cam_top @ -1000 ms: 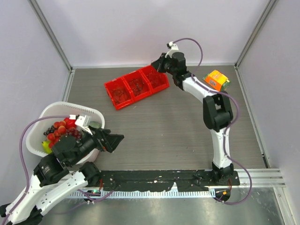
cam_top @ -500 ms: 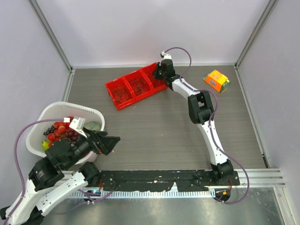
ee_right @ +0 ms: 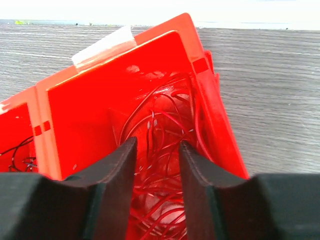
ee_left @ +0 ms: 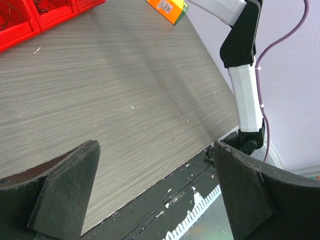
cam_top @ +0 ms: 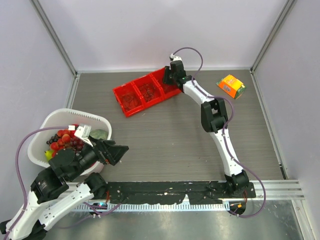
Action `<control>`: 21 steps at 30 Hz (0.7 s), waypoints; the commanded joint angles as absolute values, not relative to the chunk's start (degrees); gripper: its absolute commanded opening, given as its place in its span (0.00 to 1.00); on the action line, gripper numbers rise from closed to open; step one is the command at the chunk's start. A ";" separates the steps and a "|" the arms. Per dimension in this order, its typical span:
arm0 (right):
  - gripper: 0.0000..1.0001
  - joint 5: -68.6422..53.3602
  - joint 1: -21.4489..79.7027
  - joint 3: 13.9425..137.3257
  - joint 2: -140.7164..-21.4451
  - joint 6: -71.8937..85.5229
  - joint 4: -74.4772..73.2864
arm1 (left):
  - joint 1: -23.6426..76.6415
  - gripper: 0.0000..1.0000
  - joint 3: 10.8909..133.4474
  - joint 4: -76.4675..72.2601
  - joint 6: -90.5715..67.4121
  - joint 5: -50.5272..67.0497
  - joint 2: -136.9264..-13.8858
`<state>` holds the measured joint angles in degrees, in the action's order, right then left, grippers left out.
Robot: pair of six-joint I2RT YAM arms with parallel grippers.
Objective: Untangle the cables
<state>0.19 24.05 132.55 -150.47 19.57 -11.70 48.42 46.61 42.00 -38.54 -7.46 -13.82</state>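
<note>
Thin red cables lie in scribbly loops in the right compartment of the red bin. My right gripper hangs low over that compartment, jaws apart, with red loops showing in the gap between them. Dark cables show in the neighbouring compartment. From above, the right gripper is at the far right end of the red bin, and more cables fill its middle compartment. My left gripper stands open and empty near the table's front edge.
A white basket full of fruit stands at the left, beside my left arm. An orange box lies at the back right. A black rail runs along the near edge. Grey walls enclose the table.
My right arm came down over the bin's right compartment, and its jaws went from shut to apart. The left arm barely moved.
</note>
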 commanded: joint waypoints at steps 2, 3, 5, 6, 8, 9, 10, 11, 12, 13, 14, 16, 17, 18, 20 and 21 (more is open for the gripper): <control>0.54 3.87 24.43 135.71 -142.56 15.39 -17.67 | 48.52 1.00 48.60 42.27 -39.02 -7.82 -14.24; 0.57 4.22 24.43 135.36 -141.69 14.60 -18.10 | 48.52 1.00 48.69 42.28 -39.11 -7.74 -14.24; 0.60 4.48 24.43 135.53 -140.72 13.63 -19.33 | 48.60 1.00 48.60 42.10 -39.37 -7.47 -14.76; 0.61 4.74 24.43 135.61 -140.10 13.45 -19.60 | 48.60 1.00 48.69 41.93 -39.46 -7.30 -14.94; 0.63 4.92 24.43 135.70 -138.88 13.10 -20.13 | 48.52 1.00 48.52 41.75 -39.90 -6.86 -15.55; 0.64 4.66 24.43 135.79 -138.52 12.92 -20.56 | 48.52 1.00 48.52 41.66 -40.08 -6.68 -15.64; 0.64 4.22 24.43 135.79 -137.56 13.01 -20.65 | 48.52 1.00 48.43 41.49 -40.25 -6.51 -15.73; 0.64 4.22 24.43 135.88 -137.03 13.09 -21.26 | 48.52 1.00 48.34 41.40 -40.51 -6.33 -15.99; 0.64 4.48 24.43 136.23 -136.15 13.18 -21.88 | 48.52 1.00 48.17 41.40 -40.60 -6.33 -16.00; 0.64 5.27 24.43 136.40 -135.53 13.27 -23.45 | 48.52 1.00 48.08 41.31 -40.78 -6.33 -16.26; 0.64 6.93 24.52 135.97 -134.31 13.36 -24.34 | 48.52 1.00 47.90 41.22 -40.96 -6.42 -16.35; 0.65 9.04 24.52 133.87 -131.33 13.36 -26.53 | 48.52 1.00 47.73 40.87 -41.13 -6.42 -16.52; 0.65 10.18 24.52 132.99 -130.18 13.53 -28.20 | 48.52 1.00 47.64 40.61 -41.22 -6.50 -16.61; 0.65 12.11 24.61 130.54 -127.47 14.32 -29.43 | 48.52 0.99 47.64 40.52 -41.31 -6.59 -16.79; 0.65 13.96 24.61 124.32 -122.03 15.55 -32.43 | 48.52 1.00 47.55 40.25 -41.40 -7.12 -16.96; 0.65 14.32 24.70 120.62 -119.82 15.90 -32.95 | 48.52 1.00 47.46 40.17 -41.57 -7.64 -16.96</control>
<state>8.67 24.38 128.97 -132.60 14.28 -27.53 48.42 46.72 42.26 -40.58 -6.98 -16.10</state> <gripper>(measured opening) 0.647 0.994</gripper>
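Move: The red cable lies in the right-hand compartment of the red bin, right under the right fingertips and only about 3 cm below them; from the left hand it is some 50 cm ahead, 17 cm to the right and 25 cm lower. From the right hand, the middle compartment with its dark cable is about 8 cm left and 5 cm back, and the orange packet about 28 cm right and 3 cm back. The red cable is left behind in the right-hand compartment as the right fingers, already partly open, spread wider and draw up out of the bin. The hand climbs about 12 cm and slants some 5 cm to the right and nearly as far back, speeding up towards the end, with only a slight roll of the wrist. ##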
